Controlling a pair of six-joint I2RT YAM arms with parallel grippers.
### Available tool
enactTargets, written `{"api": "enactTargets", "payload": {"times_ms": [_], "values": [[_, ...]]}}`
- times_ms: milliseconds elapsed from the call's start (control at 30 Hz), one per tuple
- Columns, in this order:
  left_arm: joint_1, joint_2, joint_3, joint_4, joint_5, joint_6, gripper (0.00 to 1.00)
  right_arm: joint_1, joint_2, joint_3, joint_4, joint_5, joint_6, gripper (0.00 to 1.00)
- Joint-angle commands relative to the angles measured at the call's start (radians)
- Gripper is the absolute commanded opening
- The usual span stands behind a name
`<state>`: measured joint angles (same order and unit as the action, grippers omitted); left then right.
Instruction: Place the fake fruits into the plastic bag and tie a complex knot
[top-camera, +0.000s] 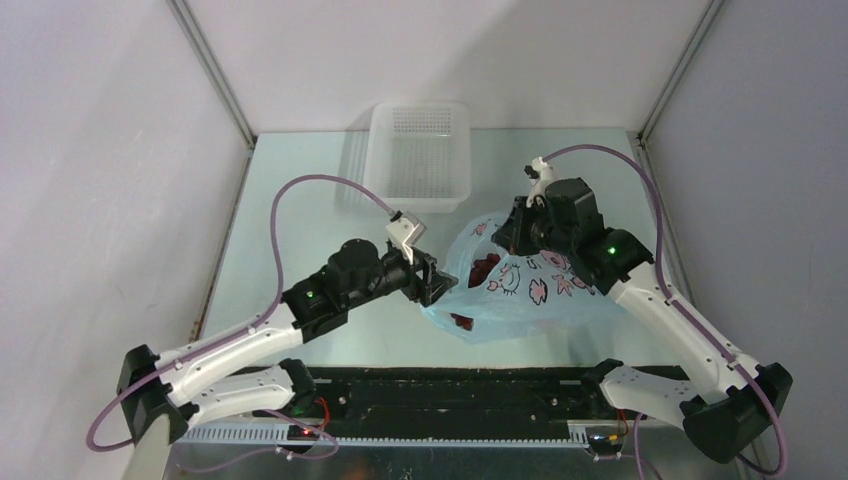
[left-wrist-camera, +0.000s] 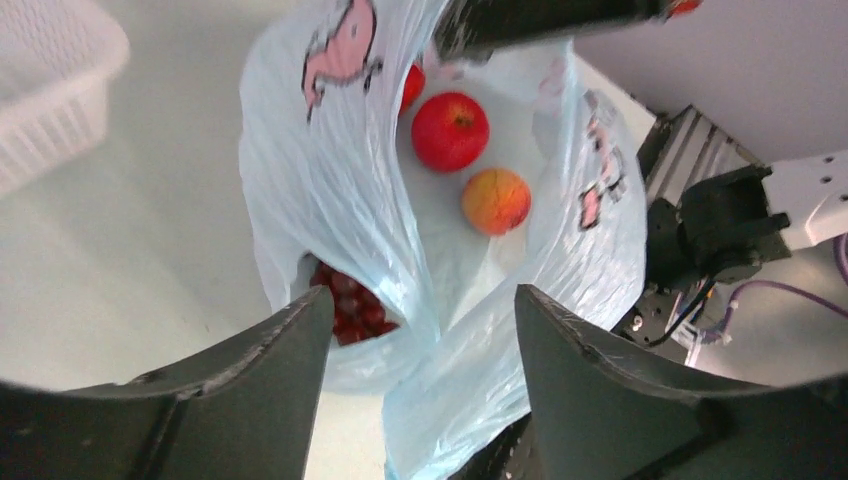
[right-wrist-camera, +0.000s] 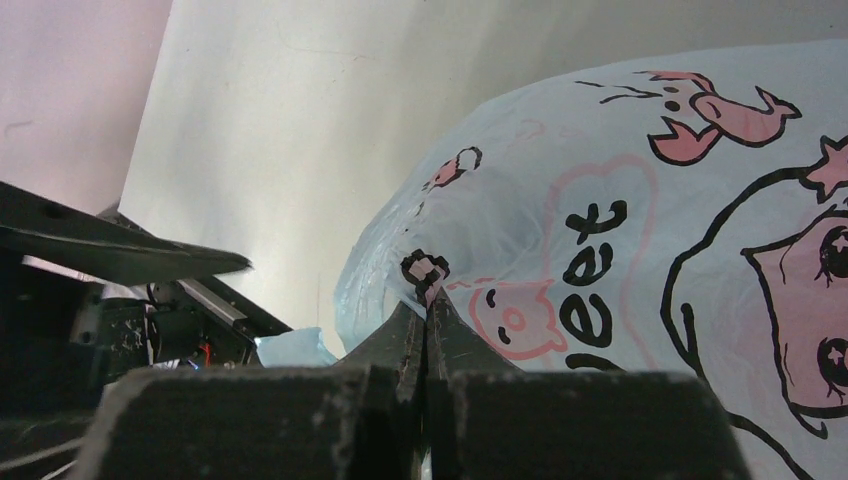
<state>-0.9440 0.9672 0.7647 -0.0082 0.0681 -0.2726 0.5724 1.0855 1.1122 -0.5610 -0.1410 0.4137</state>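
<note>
The light-blue plastic bag (top-camera: 520, 290) lies mid-table with its mouth held open. Inside it, the left wrist view shows a red fruit (left-wrist-camera: 450, 131), an orange-peach fruit (left-wrist-camera: 496, 200), a second red fruit (left-wrist-camera: 411, 85) half behind a fold, and dark-red grapes (left-wrist-camera: 350, 305) in a lower pocket. My left gripper (left-wrist-camera: 420, 340) stands open at the bag's near-left edge (top-camera: 432, 280), with loose plastic between its wide jaws. My right gripper (right-wrist-camera: 427, 300) is shut on the bag's rim at the far side (top-camera: 505, 235). No knot is in view.
A white perforated basket (top-camera: 420, 160) sits at the back of the table, behind the bag, and its corner (left-wrist-camera: 40, 90) shows in the left wrist view. Grey walls close the table's left, right and back sides.
</note>
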Motion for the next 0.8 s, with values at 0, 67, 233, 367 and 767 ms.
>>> {"api": "enactTargets", "payload": {"times_ms": [0, 67, 233, 367, 767], "values": [[0.026, 0.015, -0.035, 0.046, 0.063, -0.151, 0.70, 0.011, -0.008, 0.004, 0.042, -0.012, -0.018, 0.00], [0.027, 0.030, -0.035, 0.051, 0.053, -0.172, 0.64, 0.013, -0.011, 0.003, 0.037, -0.007, -0.018, 0.00], [0.042, 0.065, -0.050, 0.099, 0.011, -0.255, 0.54, 0.015, -0.018, 0.005, 0.034, -0.002, -0.019, 0.00], [0.057, 0.107, -0.072, 0.164, 0.016, -0.337, 0.50, 0.019, -0.020, 0.003, 0.035, -0.001, -0.019, 0.00], [0.059, 0.187, -0.102, 0.204, 0.054, -0.415, 0.51, 0.022, -0.036, 0.004, 0.032, 0.004, -0.027, 0.00]]}}
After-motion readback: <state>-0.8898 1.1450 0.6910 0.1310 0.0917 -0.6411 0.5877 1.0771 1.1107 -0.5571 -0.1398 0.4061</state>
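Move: The left gripper is empty. The loose handle strip of the plastic bag lies about 4 cm to its right, 3 cm ahead and some 8 cm below. The grapes, inside the bag, are around 5 cm ahead, 7 cm to the right and 20 cm down. The bag's pinched corner is roughly 9 cm ahead, 12 cm to the right and about level. From the right gripper, that handle strip is some 6 cm back, 8 cm left and 8 cm lower. Sink the left gripper about 6 cm towards the bag's loose handle strip, easing a little to the right and forward as it drops. On the way, roll it some 20 degrees counter-clockwise, as looked at along its fingers, and narrow the fingers from wide to half open, leaving them unclosed on either side of the strip. Keep the right gripper shut on the bag, nearly still. ##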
